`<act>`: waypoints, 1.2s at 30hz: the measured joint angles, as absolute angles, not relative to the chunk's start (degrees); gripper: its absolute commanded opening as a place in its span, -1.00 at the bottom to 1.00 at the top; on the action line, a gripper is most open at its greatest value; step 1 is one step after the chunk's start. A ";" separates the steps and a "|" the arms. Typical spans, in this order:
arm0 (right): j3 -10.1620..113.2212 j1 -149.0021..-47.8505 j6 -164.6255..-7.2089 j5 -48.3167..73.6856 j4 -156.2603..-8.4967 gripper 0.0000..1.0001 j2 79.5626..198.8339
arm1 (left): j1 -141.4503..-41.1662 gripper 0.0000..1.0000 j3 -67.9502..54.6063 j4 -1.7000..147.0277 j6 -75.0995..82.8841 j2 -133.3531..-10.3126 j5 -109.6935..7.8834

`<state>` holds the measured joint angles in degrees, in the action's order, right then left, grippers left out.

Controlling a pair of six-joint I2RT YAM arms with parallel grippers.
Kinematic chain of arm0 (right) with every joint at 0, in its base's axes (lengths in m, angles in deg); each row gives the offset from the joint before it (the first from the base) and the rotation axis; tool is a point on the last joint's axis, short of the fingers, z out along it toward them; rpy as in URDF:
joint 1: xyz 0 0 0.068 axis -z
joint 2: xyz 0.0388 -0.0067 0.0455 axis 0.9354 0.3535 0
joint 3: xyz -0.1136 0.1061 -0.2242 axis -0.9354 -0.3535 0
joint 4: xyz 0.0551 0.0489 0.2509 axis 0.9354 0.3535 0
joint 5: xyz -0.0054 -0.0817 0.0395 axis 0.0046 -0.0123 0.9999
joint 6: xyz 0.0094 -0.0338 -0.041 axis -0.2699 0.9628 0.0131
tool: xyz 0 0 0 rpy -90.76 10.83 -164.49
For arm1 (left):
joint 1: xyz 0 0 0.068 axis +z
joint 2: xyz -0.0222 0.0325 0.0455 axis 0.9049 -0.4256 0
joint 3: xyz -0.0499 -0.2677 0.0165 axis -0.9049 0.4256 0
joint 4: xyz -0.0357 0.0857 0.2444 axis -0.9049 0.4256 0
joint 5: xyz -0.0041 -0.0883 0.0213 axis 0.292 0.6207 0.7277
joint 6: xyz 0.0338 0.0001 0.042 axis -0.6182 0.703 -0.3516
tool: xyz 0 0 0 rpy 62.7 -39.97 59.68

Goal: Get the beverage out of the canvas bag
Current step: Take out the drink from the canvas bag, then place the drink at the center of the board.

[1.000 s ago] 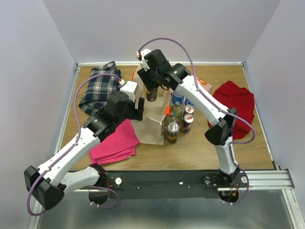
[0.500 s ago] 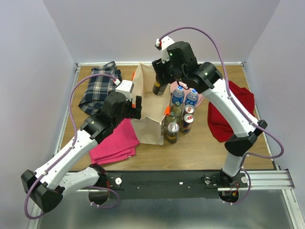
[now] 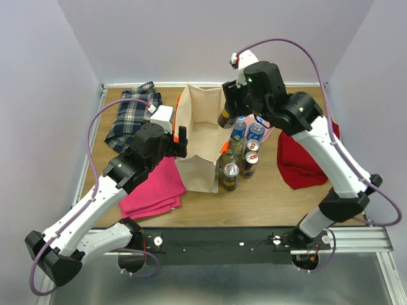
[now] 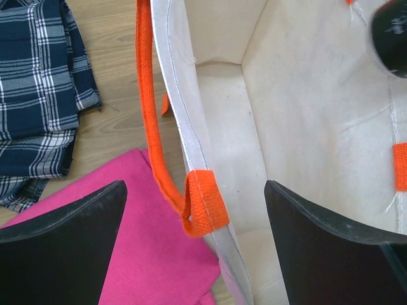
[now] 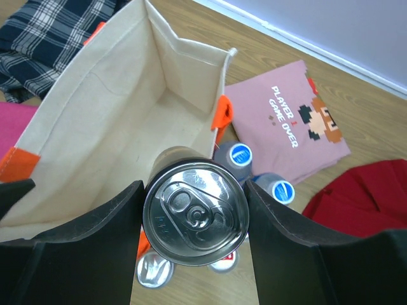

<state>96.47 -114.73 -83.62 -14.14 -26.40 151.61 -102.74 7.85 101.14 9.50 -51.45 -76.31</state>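
Note:
The beige canvas bag stands upright and open mid-table, and its inside looks empty. A dark beverage can with a silver top hangs tilted above the bag's right rim, also seen from above. My right gripper is shut on the can's sides, raised over that rim. My left gripper is open and straddles the bag's left wall by the orange handle, one finger outside and one inside, neither touching. From above it sits at the bag's left edge.
Several bottles and cans stand against the bag's right side. A folded pink cloth lies left of the bag, with a plaid cloth behind it. A red cloth and a pink printed T-shirt lie to the right.
My right arm has lifted the can up out of the bag and to the right. My left gripper stayed open at the bag's left wall.

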 measured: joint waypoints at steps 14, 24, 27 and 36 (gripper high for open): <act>83.99 -114.73 -87.70 -24.96 -26.20 -0.99 140.68 | -102.74 0.98 6.69 101.01 9.90 -52.02 -76.01; 81.10 -114.73 -91.55 -31.21 -23.80 -0.99 139.41 | -102.74 0.98 6.04 101.03 9.96 -52.48 -75.24; 81.08 -114.73 -92.69 -33.20 -22.40 -0.99 138.52 | -102.74 0.98 6.04 101.01 9.96 -52.48 -75.20; 73.28 -114.69 -99.66 -36.58 -18.33 -0.99 130.76 | -102.74 0.98 6.04 101.01 9.96 -52.87 -75.15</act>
<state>73.28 -114.69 -99.66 -36.58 -18.33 130.76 -102.74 6.04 101.01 9.96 -52.87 -75.15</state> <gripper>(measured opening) 0.671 0.988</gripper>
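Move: The dark can in my right fingers is heading for bare table beyond the drinks' right side, roughly 16 cm right, 6 cm back and 31 cm below my right hand. The nearer Red Bull can stands about 10 cm right and 8 cm back. The right water bottle is about 12 cm right and 2 cm ahead, and the canvas bag's middle is some 10 cm left, straight level. From my left hand, that bare spot is about 36 cm right, level, and 20 cm below. With my right fingers still closed around the dark can, I swing it away from the bag's right rim and above the standing drinks, about 13 cm right and 6 cm back. I hold roughly my height at first, then sink to about 3 cm lower, and turn the wrist some 25 degrees clockwise as I go. ##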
